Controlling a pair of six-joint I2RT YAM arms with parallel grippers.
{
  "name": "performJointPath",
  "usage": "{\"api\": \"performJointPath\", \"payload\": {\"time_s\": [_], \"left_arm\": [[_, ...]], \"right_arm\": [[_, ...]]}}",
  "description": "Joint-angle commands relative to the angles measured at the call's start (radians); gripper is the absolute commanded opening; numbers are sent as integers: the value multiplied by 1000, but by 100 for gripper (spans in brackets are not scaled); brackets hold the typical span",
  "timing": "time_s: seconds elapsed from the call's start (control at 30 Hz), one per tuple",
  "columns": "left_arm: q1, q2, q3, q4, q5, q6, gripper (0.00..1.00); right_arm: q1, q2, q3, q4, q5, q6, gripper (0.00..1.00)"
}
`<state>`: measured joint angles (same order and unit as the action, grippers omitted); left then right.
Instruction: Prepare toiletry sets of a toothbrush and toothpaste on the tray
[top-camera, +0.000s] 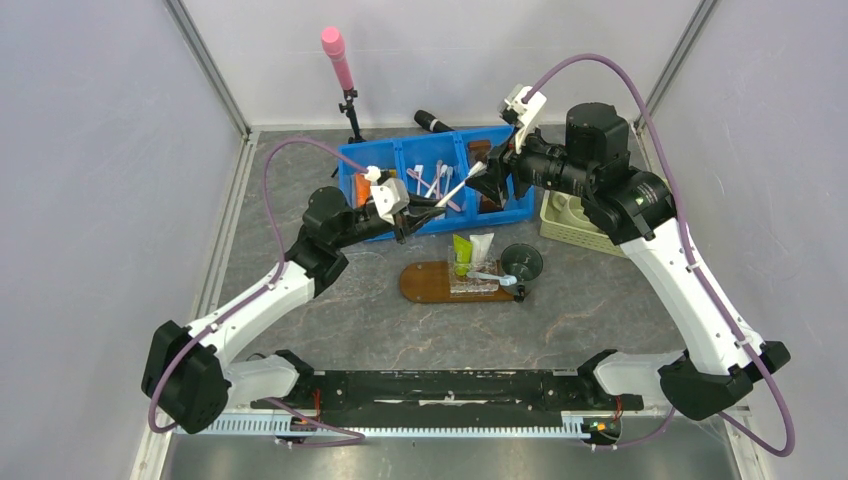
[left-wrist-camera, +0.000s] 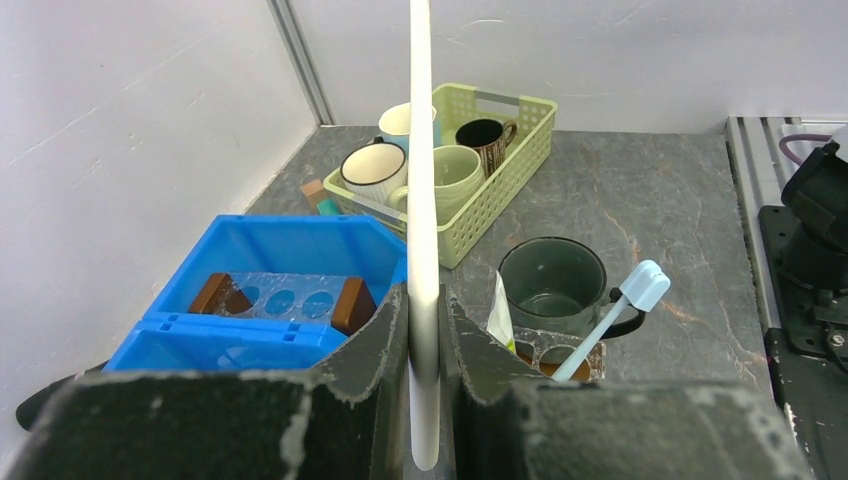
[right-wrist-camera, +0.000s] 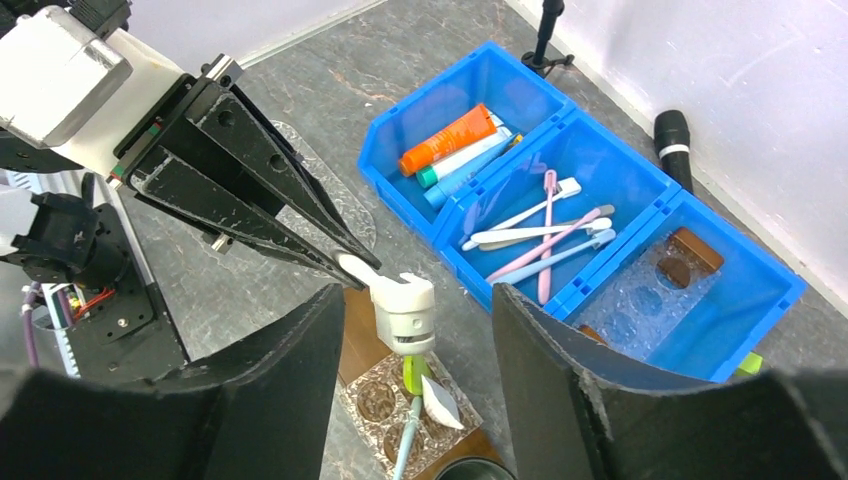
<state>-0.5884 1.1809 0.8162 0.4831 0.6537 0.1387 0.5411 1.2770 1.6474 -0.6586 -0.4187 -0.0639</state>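
Note:
The dark wooden tray (top-camera: 420, 283) lies mid-table. A clear holder on it carries a green toothpaste (top-camera: 462, 250), a white toothpaste (top-camera: 482, 245) and a light blue toothbrush (top-camera: 490, 277). That toothbrush's capped head (left-wrist-camera: 642, 287) shows in the left wrist view. My left gripper (top-camera: 415, 207) (left-wrist-camera: 424, 292) is shut on the handle of a white toothbrush (left-wrist-camera: 421, 150), held above the tray. Its capped head (right-wrist-camera: 403, 310) sits between the fingers of my right gripper (right-wrist-camera: 415, 295) (top-camera: 488, 178), which is open and not touching it.
Behind the tray stands the blue bin (top-camera: 352, 160) (right-wrist-camera: 478, 62), holding an orange tube (right-wrist-camera: 450, 140), pink and white toothbrushes (right-wrist-camera: 545, 230) and another clear holder (left-wrist-camera: 280, 298). A dark mug (top-camera: 522, 262) stands by the tray's right end. At the right is a pale green basket (left-wrist-camera: 520, 160) of mugs.

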Motion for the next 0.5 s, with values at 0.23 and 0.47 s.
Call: {"api": "performJointPath", "payload": {"time_s": [0.23,0.47], "left_arm": [[2,-35,-26,92,49,-47,3],[2,-38,-32,98,50,-52,6]], "right_arm": [[-7,-12,25,45,-73,33,39],[-6,-23,-3,44,-113,33,13]]}}
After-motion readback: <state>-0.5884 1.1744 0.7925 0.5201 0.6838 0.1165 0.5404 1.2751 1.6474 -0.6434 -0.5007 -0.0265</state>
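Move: The upper, head end of the white toothbrush stands almost between the right gripper's open fingers, about 1 cm back and 1 cm left of its hand point and level with it. The clear holder with the toothpaste tubes lies straight below, some 35 cm down, the dark mug about 10 cm right of the holder, and the toothbrush compartment about 20 cm ahead and 8 cm left of the hand. From the left gripper, that head end is about 2 cm ahead, 6 cm right and 9 cm up. Close the right gripper from well open to about a quarter around the toothbrush's head end, easing that hand some 1.5 cm back and left, slightly up, with a turn of about 5 degrees, mostly counter-clockwise, so the head comes squarely between the fingertips. Keep the left gripper's pinch on the handle's lower part nearly still, presenting the brush upright. ##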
